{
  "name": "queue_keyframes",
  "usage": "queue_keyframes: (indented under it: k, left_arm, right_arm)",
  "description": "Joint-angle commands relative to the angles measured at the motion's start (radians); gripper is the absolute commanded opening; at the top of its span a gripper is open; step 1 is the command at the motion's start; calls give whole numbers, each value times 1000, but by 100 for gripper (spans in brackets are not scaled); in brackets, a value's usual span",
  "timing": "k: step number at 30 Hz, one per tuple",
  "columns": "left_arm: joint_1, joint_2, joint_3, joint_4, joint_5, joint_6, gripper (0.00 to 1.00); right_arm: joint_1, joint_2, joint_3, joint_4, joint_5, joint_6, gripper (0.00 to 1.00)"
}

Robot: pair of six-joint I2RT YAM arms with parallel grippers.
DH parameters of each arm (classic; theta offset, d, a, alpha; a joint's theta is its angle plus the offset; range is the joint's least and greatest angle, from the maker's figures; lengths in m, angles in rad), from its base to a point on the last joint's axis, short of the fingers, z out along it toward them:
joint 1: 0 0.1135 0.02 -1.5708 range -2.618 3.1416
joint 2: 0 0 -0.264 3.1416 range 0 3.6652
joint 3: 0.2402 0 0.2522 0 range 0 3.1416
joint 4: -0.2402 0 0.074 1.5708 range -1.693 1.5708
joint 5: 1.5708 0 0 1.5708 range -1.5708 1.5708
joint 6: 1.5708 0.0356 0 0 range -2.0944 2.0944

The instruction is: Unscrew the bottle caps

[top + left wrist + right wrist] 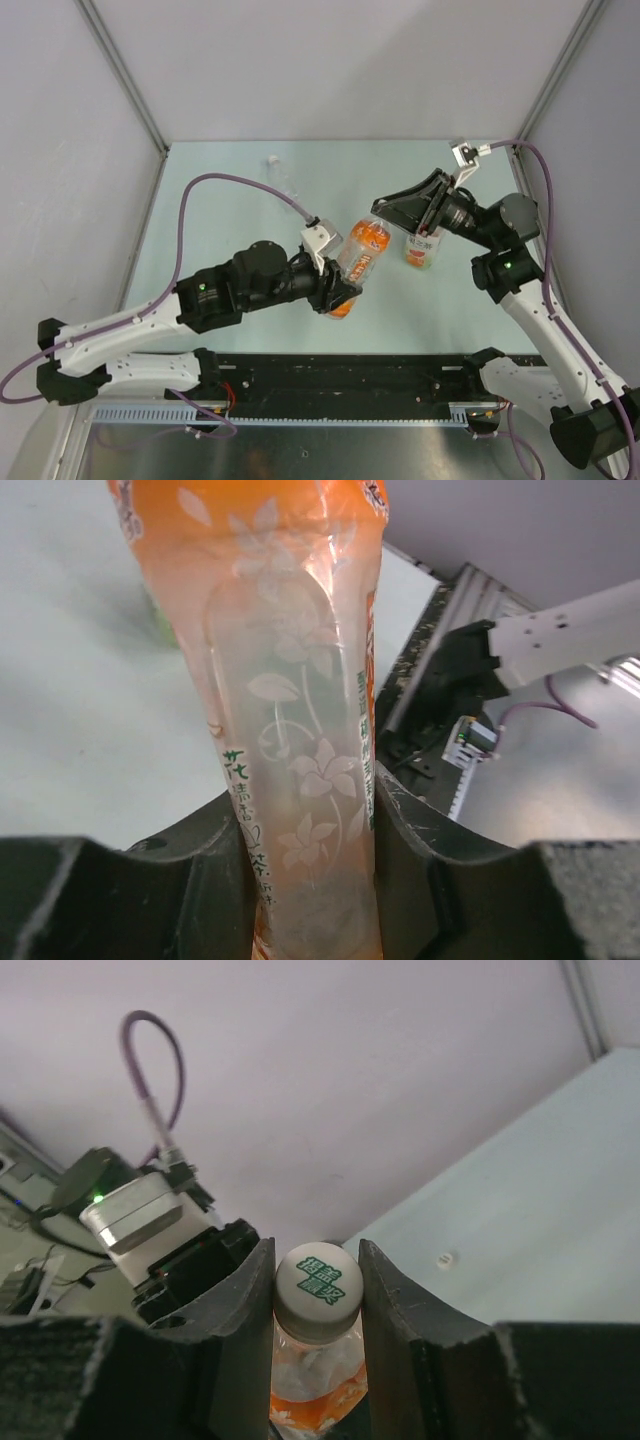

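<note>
My left gripper is shut on the lower body of the orange bottle and holds it tilted above the table. In the left wrist view the bottle fills the gap between both fingers of that gripper. My right gripper is shut on the bottle's white cap. In the right wrist view the cap, printed with green characters, sits squeezed between that gripper's two fingers, with the orange bottle's neck below it. A clear bottle lies at the back of the table.
Another small bottle, orange-looking with a white label, stands just under my right wrist. A small white cap is on the clear bottle on the pale green table. Grey walls enclose the table on three sides. A black rail runs along the near edge.
</note>
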Motion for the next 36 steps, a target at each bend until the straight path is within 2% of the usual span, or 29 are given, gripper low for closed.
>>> queue_keyframes:
  k: [1, 4, 8, 10, 15, 17, 20, 27, 32, 36]
  left_arm:
    - [-23, -43, -20, 195, 432, 69, 0]
    - [-23, -54, -43, 217, 449, 71, 0]
    - [-18, -72, -76, 221, 360, 60, 0]
    - [-12, -76, -95, 219, 297, 49, 0]
    - [5, -64, -127, 181, 140, 19, 0]
    - [6, -44, -122, 150, 62, 14, 0]
    - [6, -17, -107, 102, -40, 13, 0]
    - [6, 36, -68, 2, -283, 5, 0]
    - [6, 98, -14, -88, -422, -12, 0]
    - [6, 142, 23, -146, -492, -25, 0]
  right_arm:
    - [-28, 23, -53, 299, -78, 76, 0]
    - [-33, 30, -61, 369, -96, 115, 0]
    - [-43, 18, -62, 337, -59, 120, 1]
    - [-50, 4, -61, 301, -30, 114, 20]
    - [-60, -51, -53, 167, 91, 68, 81]
    - [-61, -63, -32, 91, 133, 45, 94]
    - [-61, -65, 23, -67, 216, -14, 99]
    - [-30, -19, 149, -400, 409, -75, 99]
    - [95, 100, 301, -645, 627, -136, 99]
    - [185, 198, 387, -745, 729, -137, 99]
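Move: The orange bottle's cap is already between the right fingers, level with that hand. From the left hand, which holds the bottle's body, the cap is some 9 cm ahead, 5 cm to the right and 10 cm up. The standing bottle is roughly 8 cm ahead of the right hand, 10 cm to its right and 32 cm below. The clear bottle lies about 33 cm ahead of the right hand, 21 cm to its left and 39 cm below. Still pinching the cap, the right hand first backs and rises about 2.5 cm with a slight tilt, while the left hand, keeping its hold on the bottle's body, draws back about 2 cm. The right fingers then open wide and let go of the cap, and that hand swings about 10 cm forward and drifts right, its wrist turning clockwise some 30 degrees, then eases back left and sinks with open fingers, as the left hand carries the bottle forward and down about 8 cm each and rolls it back the other way. ##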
